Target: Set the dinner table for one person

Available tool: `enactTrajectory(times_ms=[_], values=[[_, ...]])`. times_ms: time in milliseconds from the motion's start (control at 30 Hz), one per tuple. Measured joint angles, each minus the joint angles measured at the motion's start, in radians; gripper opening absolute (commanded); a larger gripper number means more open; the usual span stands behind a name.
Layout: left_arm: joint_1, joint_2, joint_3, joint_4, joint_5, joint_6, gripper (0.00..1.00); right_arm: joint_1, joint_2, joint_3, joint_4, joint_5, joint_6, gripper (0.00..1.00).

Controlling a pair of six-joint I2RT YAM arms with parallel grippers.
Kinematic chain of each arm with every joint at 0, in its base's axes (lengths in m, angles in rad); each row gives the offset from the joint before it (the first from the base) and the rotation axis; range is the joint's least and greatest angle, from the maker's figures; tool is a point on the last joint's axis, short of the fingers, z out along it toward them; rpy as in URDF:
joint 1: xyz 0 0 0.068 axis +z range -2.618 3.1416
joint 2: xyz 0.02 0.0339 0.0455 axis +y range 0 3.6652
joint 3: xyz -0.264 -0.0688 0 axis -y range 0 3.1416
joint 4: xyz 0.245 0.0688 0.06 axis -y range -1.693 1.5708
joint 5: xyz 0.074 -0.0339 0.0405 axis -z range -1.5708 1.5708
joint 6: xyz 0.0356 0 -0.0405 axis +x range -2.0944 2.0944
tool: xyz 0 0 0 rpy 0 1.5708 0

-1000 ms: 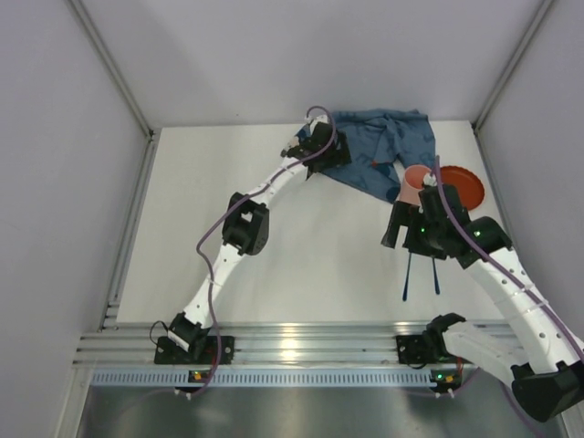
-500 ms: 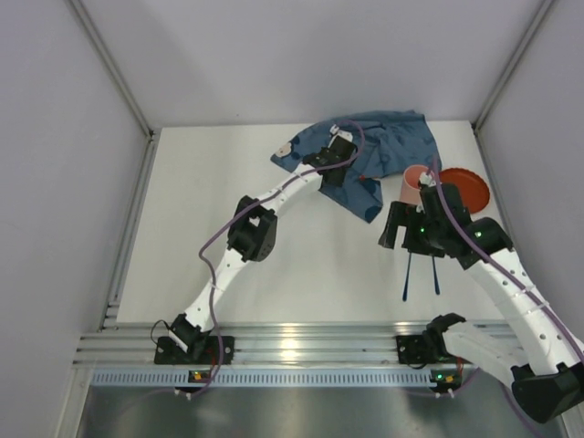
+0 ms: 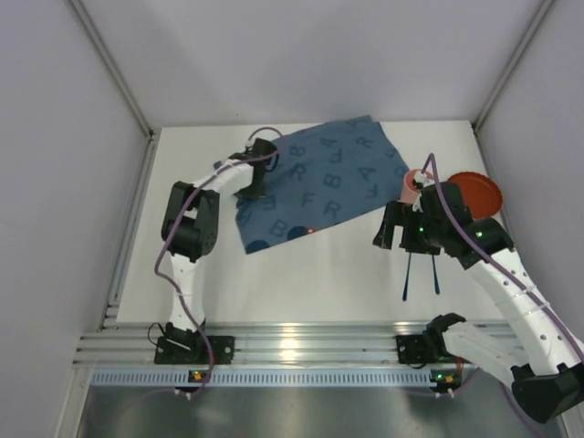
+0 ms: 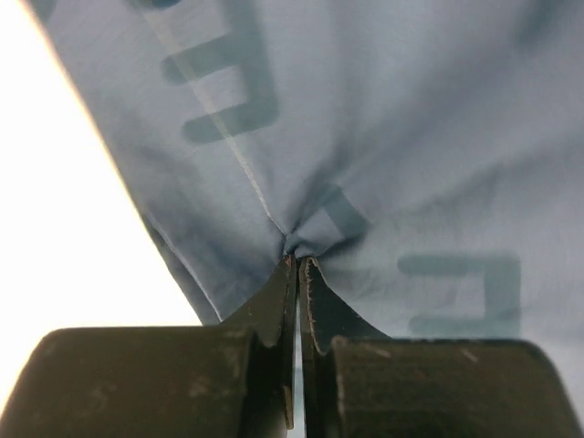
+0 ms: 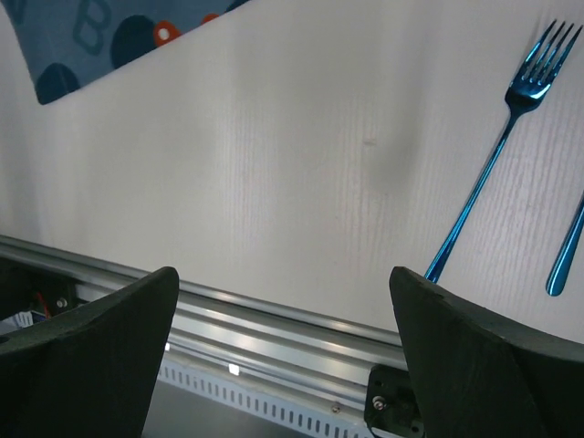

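Observation:
The blue cloth mat (image 3: 319,182) printed with letters lies spread flat on the far part of the white dinner table (image 3: 301,274). My left gripper (image 3: 255,190) is shut on the mat's left edge. In the left wrist view the shut jaws (image 4: 299,259) pinch a bunched fold of the mat (image 4: 411,137). My right gripper (image 3: 391,235) is open and empty, held above the table right of the mat. In the right wrist view (image 5: 283,274) it hangs over bare table, with the blue fork (image 5: 497,160) to its right.
A pink cup (image 3: 415,182) and a red plate (image 3: 479,193) stand at the far right. The blue fork (image 3: 407,274) and a second blue utensil (image 3: 434,276) lie below my right gripper. The ribbed aluminium rail (image 3: 292,347) runs along the near edge. Walls enclose three sides.
My left gripper has swung left, pulling the mat with it. The mat went from a crumpled heap to a flat spread sheet. The right arm has barely moved.

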Motion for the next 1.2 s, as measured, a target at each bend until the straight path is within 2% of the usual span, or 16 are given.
enactTrajectory(times_ms=[100, 133, 167, 200, 233, 333, 467, 533, 567, 633, 667, 733, 767, 800, 1000, 1200], values=[[0.138, -0.084, -0.131, -0.012, -0.060, -0.002, 0.02, 0.000, 0.019, 0.000, 0.017, -0.028, -0.007, 1.00], [0.173, -0.098, -0.155, -0.031, -0.085, -0.006, 0.16, 0.000, 0.026, 0.000, 0.024, -0.039, -0.011, 1.00], [0.208, -0.110, -0.171, -0.061, -0.116, -0.014, 0.61, 0.000, 0.033, 0.000, 0.030, -0.050, -0.014, 1.00], [0.233, -0.118, -0.178, -0.093, -0.139, -0.021, 0.87, 0.000, 0.041, 0.000, 0.037, -0.061, -0.018, 1.00], [0.246, -0.127, -0.179, -0.117, -0.169, -0.024, 0.99, 0.000, 0.050, 0.000, 0.045, -0.070, -0.021, 1.00], [0.241, -0.208, -0.180, -0.140, -0.171, -0.049, 0.98, 0.000, 0.081, 0.008, 0.080, -0.096, -0.030, 1.00], [0.166, -0.362, -0.179, -0.134, -0.108, -0.084, 0.98, 0.000, 0.166, 0.039, 0.158, -0.137, -0.038, 0.99], [0.122, -0.432, -0.177, -0.131, -0.065, -0.111, 0.98, 0.000, 0.238, 0.067, 0.214, -0.150, -0.039, 0.92], [0.099, -0.461, -0.177, -0.130, -0.043, -0.129, 0.99, 0.000, 0.296, 0.098, 0.229, -0.152, -0.040, 0.78], [0.066, -0.503, -0.182, -0.125, -0.010, -0.156, 0.98, 0.000, 0.425, 0.173, 0.264, -0.156, -0.044, 0.63], [0.049, -0.528, -0.199, -0.121, 0.010, -0.175, 0.99, 0.000, 0.510, 0.233, 0.276, -0.158, -0.050, 0.38], [0.025, -0.573, -0.239, -0.121, 0.042, -0.203, 0.99, 0.000, 0.682, 0.354, 0.307, -0.159, -0.057, 0.21], [0.011, -0.601, -0.268, -0.123, 0.060, -0.221, 0.99, 0.000, 0.772, 0.425, 0.315, -0.158, -0.056, 0.03], [-0.001, -0.623, -0.291, -0.125, 0.074, -0.235, 0.99, 0.000, 0.843, 0.484, 0.314, -0.153, -0.053, 0.00], [-0.055, -0.821, -0.455, -0.146, 0.143, -0.320, 0.99, -0.011, 1.262, 0.845, 0.300, -0.121, -0.009, 0.00], [-0.055, -1.022, -0.555, -0.180, 0.129, -0.356, 0.99, -0.018, 1.397, 0.894, 0.262, -0.105, 0.026, 0.00]])
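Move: The left hand still pinches the cloth near its left edge, low over the table; the cloth's middle lies about 17 cm to the right and 5 cm ahead, with bare table some 16 cm left and 5 cm back. From the open right hand the cloth's middle is about 31 cm ahead, 20 cm left and 18 cm down. The cup stands some 23 cm ahead and 10 cm right, the plate 26 cm ahead and 32 cm right, the fork 4 cm ahead and 7 cm right. The left hand, low, drags the held cloth edge about 16 cm left and 5 cm back, opens wide to let go, then lifts some 15 cm while swinging back right over the cloth, and draws back towards the base. After a slow start the right hand reaches forward about 27 cm and left 13 cm, shutting its empty fingers on the way, then sinks steeply with the fingers tipping down, so that the closed tips come down onto the right part of the cloth. ##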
